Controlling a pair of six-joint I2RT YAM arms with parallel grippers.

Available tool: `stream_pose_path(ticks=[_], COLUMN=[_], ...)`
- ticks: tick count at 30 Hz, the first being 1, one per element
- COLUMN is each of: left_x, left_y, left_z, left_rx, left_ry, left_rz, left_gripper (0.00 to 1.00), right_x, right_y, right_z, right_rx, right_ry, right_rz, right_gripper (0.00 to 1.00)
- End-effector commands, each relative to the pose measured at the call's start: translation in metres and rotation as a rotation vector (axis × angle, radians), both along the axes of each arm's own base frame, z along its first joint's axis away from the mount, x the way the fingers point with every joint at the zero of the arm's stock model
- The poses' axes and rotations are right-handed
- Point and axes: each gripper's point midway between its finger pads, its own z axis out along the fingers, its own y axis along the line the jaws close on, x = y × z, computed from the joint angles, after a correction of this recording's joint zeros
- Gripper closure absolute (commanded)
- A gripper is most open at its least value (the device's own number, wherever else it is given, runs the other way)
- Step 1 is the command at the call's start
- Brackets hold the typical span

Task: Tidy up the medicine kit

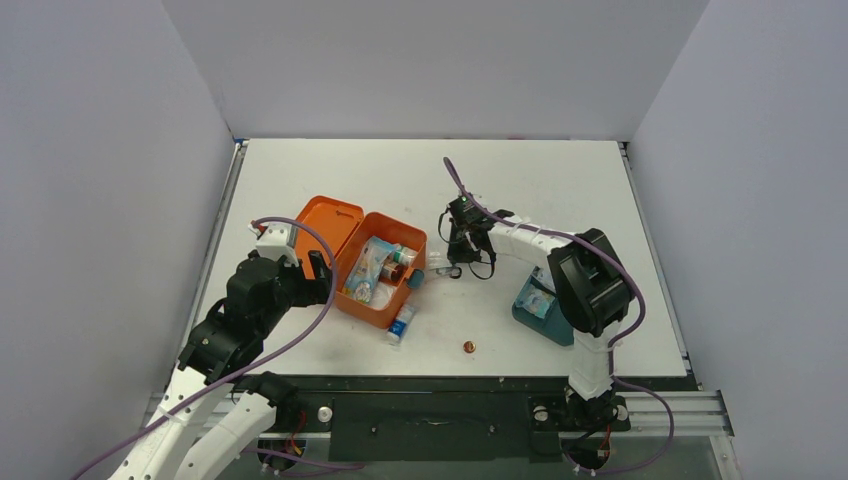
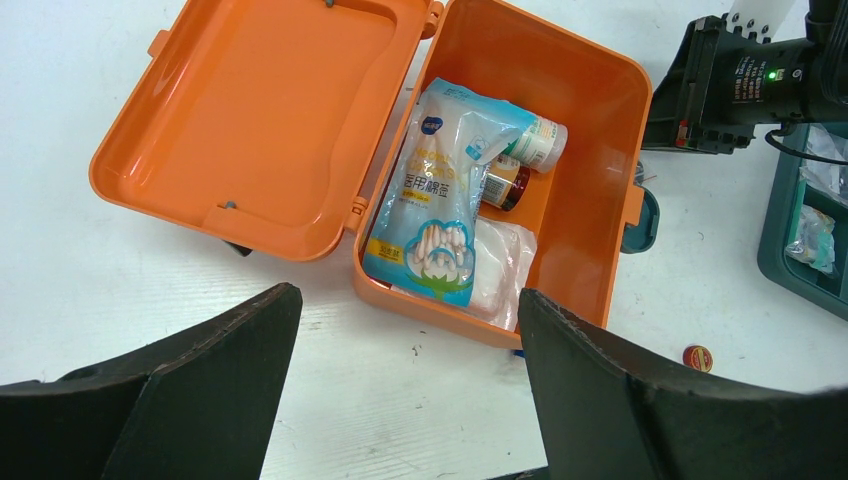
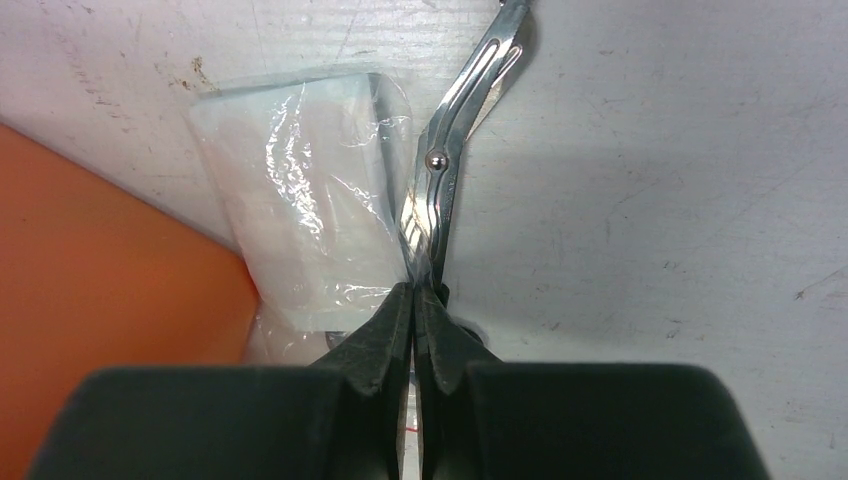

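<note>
The orange medicine kit (image 1: 347,300) lies open left of centre, its lid (image 1: 325,225) folded back. Inside it are a blue-white cotton swab bag (image 2: 440,190), a gauze pack (image 2: 500,265) and two small bottles (image 2: 535,145). My left gripper (image 2: 405,295) hovers open above the table just left of the kit (image 2: 590,130), with nothing between its fingers. My right gripper (image 3: 415,290) is low at the kit's right side, shut on metal scissors (image 3: 445,170) that lie beside a clear plastic pack (image 3: 300,220). The blades point away from the fingers.
A teal divided tray (image 1: 529,318) with small packets sits under the right arm's elbow. A small blue-white box (image 1: 400,325) lies against the kit's front corner. A small red cap (image 1: 468,347) rests near the table's front edge.
</note>
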Motion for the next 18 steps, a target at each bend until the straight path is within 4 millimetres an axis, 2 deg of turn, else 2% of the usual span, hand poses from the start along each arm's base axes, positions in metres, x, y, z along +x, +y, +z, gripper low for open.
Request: stream_pose_path(ticks=[1,11,18], left_x=[0.005,0.005,0.004], left_y=[-0.004,-0.004,-0.005], left_z=[0.013,0.014,0.014], left_rx=[-0.020,-0.020,-0.023], left_ry=[-0.055,-0.057,-0.057], left_rz=[-0.012,-0.014,-0.018], left_gripper=[0.22,0.22,0.22], right_x=[0.010,0.014,0.009], right_y=[0.003,-0.007,-0.014], right_z=[0.020,0.079,0.106], right_rx=[-0.001,0.023,0.035], right_ry=[-0.066,-0.193,-0.240], right_rz=[-0.003,-0.027,-0.034], right_gripper=[1.00,1.00,1.00])
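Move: I already have the edge of the gauze bag pinched in my right hand, just above the table. From there the orange box is about 14 cm to the left, some 2 cm back and its middle 3 cm higher. The scissors lie about 3 cm ahead, almost under my fingers; the green tray is 19 cm to the right and 9 cm back. From my left hand the orange box is about 11 cm ahead, 11 cm right and 16 cm below. With my right fingers kept shut on the gauze bag's edge, I pause briefly, then draw it up off the table beside the orange box, slowly at first and then quickly, about 8 cm nearly straight up, away from the scissors. On the way my wrist tips some 10 degrees so that the fingertips swing forward. ##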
